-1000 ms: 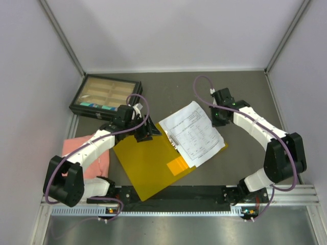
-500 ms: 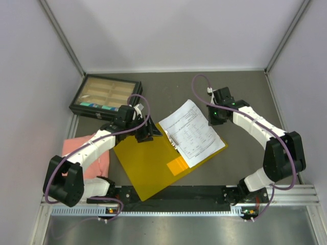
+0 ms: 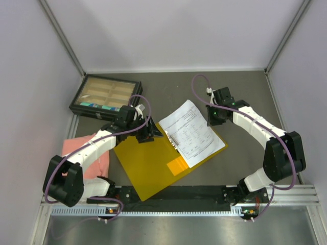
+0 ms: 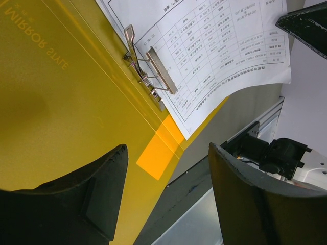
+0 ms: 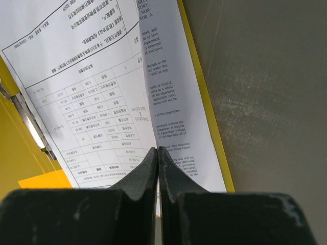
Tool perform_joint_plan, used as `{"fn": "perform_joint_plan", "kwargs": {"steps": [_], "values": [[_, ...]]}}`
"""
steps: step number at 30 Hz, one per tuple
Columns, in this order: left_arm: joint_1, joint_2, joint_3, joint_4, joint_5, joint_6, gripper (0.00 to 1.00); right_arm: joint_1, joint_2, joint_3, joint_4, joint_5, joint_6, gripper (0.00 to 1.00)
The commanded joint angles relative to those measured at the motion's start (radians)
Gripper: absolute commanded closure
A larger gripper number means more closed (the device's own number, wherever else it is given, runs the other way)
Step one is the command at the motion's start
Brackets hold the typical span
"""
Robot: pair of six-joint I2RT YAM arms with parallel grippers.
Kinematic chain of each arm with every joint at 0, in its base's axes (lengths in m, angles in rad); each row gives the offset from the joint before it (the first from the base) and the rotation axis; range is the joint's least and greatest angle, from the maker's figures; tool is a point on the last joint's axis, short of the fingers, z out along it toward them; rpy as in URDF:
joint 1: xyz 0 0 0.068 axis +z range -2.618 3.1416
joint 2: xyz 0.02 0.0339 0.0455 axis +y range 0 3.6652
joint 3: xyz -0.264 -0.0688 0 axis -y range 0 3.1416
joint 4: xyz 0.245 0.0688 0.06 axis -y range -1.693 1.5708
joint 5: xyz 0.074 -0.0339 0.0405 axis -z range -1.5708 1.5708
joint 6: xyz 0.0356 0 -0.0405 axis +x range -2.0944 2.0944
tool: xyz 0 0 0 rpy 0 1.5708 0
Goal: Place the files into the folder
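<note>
The yellow folder [image 3: 148, 168] lies open and flat on the table, its metal clip [image 4: 153, 66] along the spine and an orange pocket [image 3: 178, 166] near its front corner. The files [image 3: 191, 132], white printed sheets, rest on the folder's right half beside the clip. My right gripper [image 3: 210, 121] is at their far right edge, shut on the raised edge of the top sheet [image 5: 76, 76], whose margin runs into the closed fingertips [image 5: 158, 149]. My left gripper [image 3: 145, 133] hovers open over the folder's left half [image 4: 76, 102], nothing between its fingers [image 4: 167, 153].
A black compartment box [image 3: 106, 96] stands at the back left. A pink cloth [image 3: 104, 163] lies under my left arm, left of the folder. A black rail [image 3: 179, 194] runs along the near edge. Grey walls close in the left, back and right sides.
My right gripper has drawn the sheets slightly left, further onto the folder's right half. The left arm has barely moved and stays open.
</note>
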Motion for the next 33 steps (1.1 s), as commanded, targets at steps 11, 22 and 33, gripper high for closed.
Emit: {"fn": "perform_joint_plan", "kwargs": {"steps": [11, 22, 33], "values": [[-0.014, -0.003, -0.002, 0.043, 0.007, 0.0, 0.32, -0.005, -0.018, -0.006, 0.03, -0.048, 0.007, 1.0], [-0.015, 0.009, 0.001, 0.048, 0.011, 0.002, 0.32, -0.005, -0.008, 0.0, 0.013, -0.024, 0.006, 1.0], [-0.015, -0.018, 0.051, -0.033, 0.002, 0.048, 0.31, -0.005, -0.005, 0.099, -0.102, 0.183, -0.017, 0.54]]}}
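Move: The right fingers already pinch the outer edge of the top file. The middle of the file pile on the folder lies roughly 9 cm to their left, 5 cm back and 4 cm lower. The metal clip is about 19 cm left and 10 cm back, the orange pocket some 17 cm left and 22 cm back. From the left hand, that pile's middle is about 19 cm to the right, level ahead and roughly 8 cm lower. Nearly still, the right hand holds the file's edge just above the pile, easing only about half a centimetre left over the pile. It then slips back about 1 cm to the right as its shut fingers open to roughly a third and let go of the paper. ##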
